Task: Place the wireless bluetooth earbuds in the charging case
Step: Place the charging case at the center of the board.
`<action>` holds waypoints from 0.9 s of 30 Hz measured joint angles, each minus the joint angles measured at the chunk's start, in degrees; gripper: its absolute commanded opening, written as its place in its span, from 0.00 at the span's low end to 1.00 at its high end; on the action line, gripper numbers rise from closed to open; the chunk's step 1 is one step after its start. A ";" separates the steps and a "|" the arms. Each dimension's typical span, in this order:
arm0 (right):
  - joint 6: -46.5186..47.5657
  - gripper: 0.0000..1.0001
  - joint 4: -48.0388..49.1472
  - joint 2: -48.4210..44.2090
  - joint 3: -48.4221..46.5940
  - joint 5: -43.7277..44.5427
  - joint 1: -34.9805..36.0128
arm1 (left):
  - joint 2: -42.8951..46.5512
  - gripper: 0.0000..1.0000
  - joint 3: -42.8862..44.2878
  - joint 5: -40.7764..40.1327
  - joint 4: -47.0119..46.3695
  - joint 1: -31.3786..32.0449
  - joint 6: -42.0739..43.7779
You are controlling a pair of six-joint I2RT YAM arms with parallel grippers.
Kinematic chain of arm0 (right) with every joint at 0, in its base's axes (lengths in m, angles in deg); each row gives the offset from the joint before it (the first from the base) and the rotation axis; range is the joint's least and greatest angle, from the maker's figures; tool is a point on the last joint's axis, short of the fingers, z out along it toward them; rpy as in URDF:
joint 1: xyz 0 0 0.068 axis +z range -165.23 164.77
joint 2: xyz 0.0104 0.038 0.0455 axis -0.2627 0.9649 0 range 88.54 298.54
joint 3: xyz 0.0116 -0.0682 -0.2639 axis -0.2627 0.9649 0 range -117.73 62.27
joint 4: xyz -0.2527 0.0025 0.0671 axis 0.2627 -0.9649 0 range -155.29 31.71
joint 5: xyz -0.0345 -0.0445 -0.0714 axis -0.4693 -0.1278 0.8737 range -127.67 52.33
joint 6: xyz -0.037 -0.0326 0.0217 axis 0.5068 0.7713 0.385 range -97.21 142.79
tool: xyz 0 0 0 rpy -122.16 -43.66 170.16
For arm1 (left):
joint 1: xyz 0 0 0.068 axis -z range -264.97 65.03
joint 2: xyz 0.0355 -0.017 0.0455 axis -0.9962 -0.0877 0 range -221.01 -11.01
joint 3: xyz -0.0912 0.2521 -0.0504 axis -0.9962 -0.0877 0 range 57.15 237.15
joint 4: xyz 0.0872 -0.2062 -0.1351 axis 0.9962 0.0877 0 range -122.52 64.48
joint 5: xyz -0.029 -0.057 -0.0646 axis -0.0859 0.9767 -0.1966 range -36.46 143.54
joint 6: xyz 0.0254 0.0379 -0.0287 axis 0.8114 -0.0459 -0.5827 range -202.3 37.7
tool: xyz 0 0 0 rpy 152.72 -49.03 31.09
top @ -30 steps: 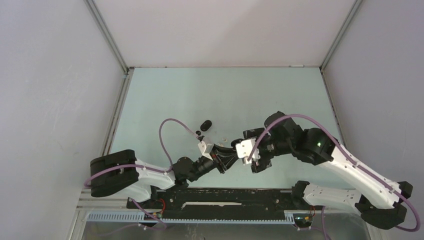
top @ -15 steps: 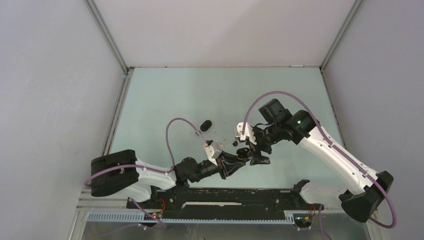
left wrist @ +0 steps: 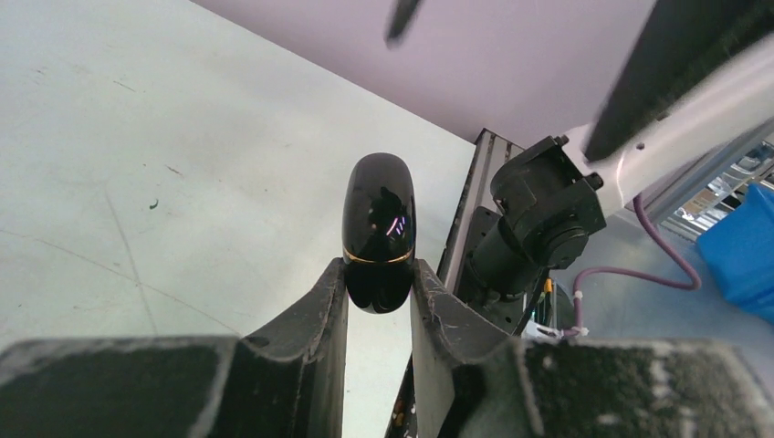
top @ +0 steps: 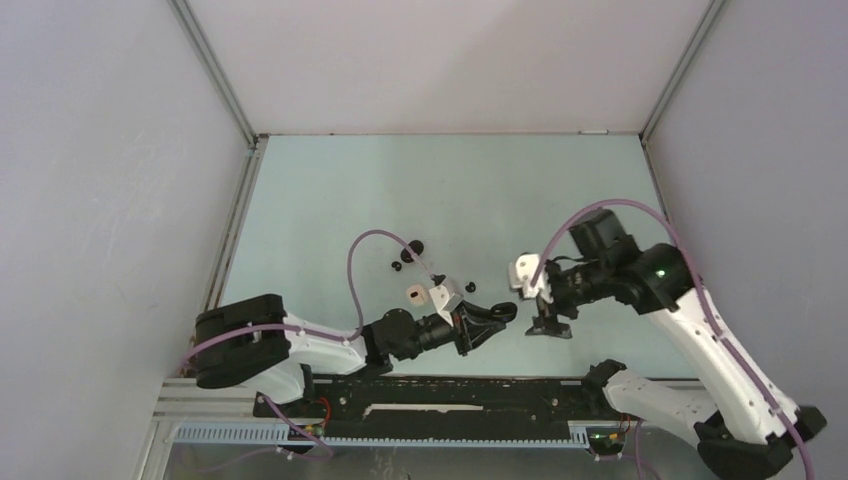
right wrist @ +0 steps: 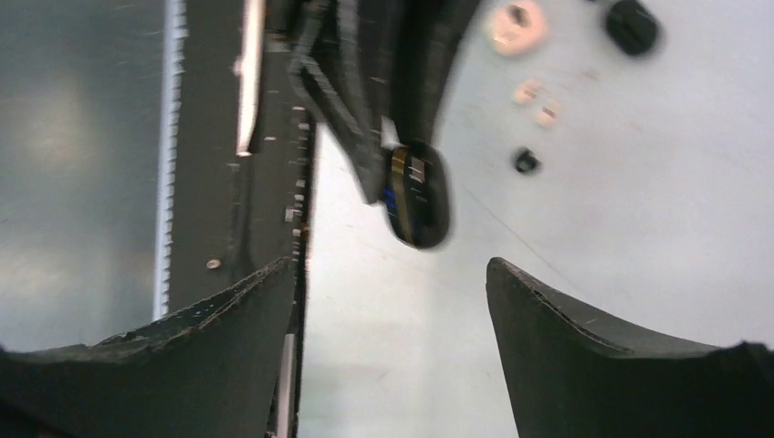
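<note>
My left gripper (left wrist: 379,278) is shut on a glossy black charging case (left wrist: 378,228) with a thin gold seam, and the case pokes out past the fingertips. In the top view this case (top: 504,312) hangs well above the table, right of centre. My right gripper (top: 549,325) is a short way to the right of it, open and empty. In the right wrist view the held case (right wrist: 422,196) lies ahead of the wide-apart right gripper (right wrist: 391,266). A black earbud (right wrist: 525,161) and two whitish earbuds (right wrist: 537,100) lie on the table beyond it.
A cream case (top: 412,294) and a black earbud (top: 470,287) sit left of the held case. More small black pieces (top: 408,256) lie under the left arm's purple cable (top: 372,240). The black base rail (top: 450,395) runs along the near edge.
My right gripper has drawn back to the right, away from the left gripper, with its jaws still apart. My left gripper has shifted right with the black case.
</note>
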State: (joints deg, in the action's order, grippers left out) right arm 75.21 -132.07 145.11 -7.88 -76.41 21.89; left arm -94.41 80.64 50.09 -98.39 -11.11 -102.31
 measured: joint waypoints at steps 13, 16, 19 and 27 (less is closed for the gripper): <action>-16.94 0.94 16.85 -3.32 14.25 -15.13 -51.71 | -12.61 0.03 16.24 3.61 10.47 -3.72 -8.66; -26.49 1.00 26.88 -2.12 20.79 -17.27 -61.11 | -17.40 0.09 21.35 5.66 13.70 -6.03 -13.35; -34.58 1.00 34.45 -1.46 24.17 -17.59 -65.99 | -22.47 0.11 27.61 7.32 20.00 -8.41 -19.41; -39.45 1.00 40.98 -6.40 24.61 -14.95 -67.32 | -32.94 0.15 37.05 8.68 31.04 -10.93 -29.62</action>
State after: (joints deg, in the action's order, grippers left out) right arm 35.76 -91.09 138.71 16.73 -91.36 -45.43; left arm -127.35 117.68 58.77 -67.35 -22.03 -131.93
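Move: Some 10 cm ahead of the left hand, 11 cm to its right and 17 cm below lies the bare spot of board towards which it carries the closed charging case. The small black piece sits about 13 cm ahead and 2 cm left of this hand, the pink piece 13 cm ahead and 13 cm left, both some 17 cm below. From the empty right hand the case is about 7 cm left, 1 cm ahead and 4 cm below. Carrying the case in its still-shut grip, the left hand sweeps about 10 cm right and 9 cm forward, ever more steeply down (some 11 cm), towards the bare board as its fingers tip downward. The empty right hand clears out about 18 cm right and 16 cm forward, away from the case, swinging some 75 degrees clockwise and spreading its fingers fully. ##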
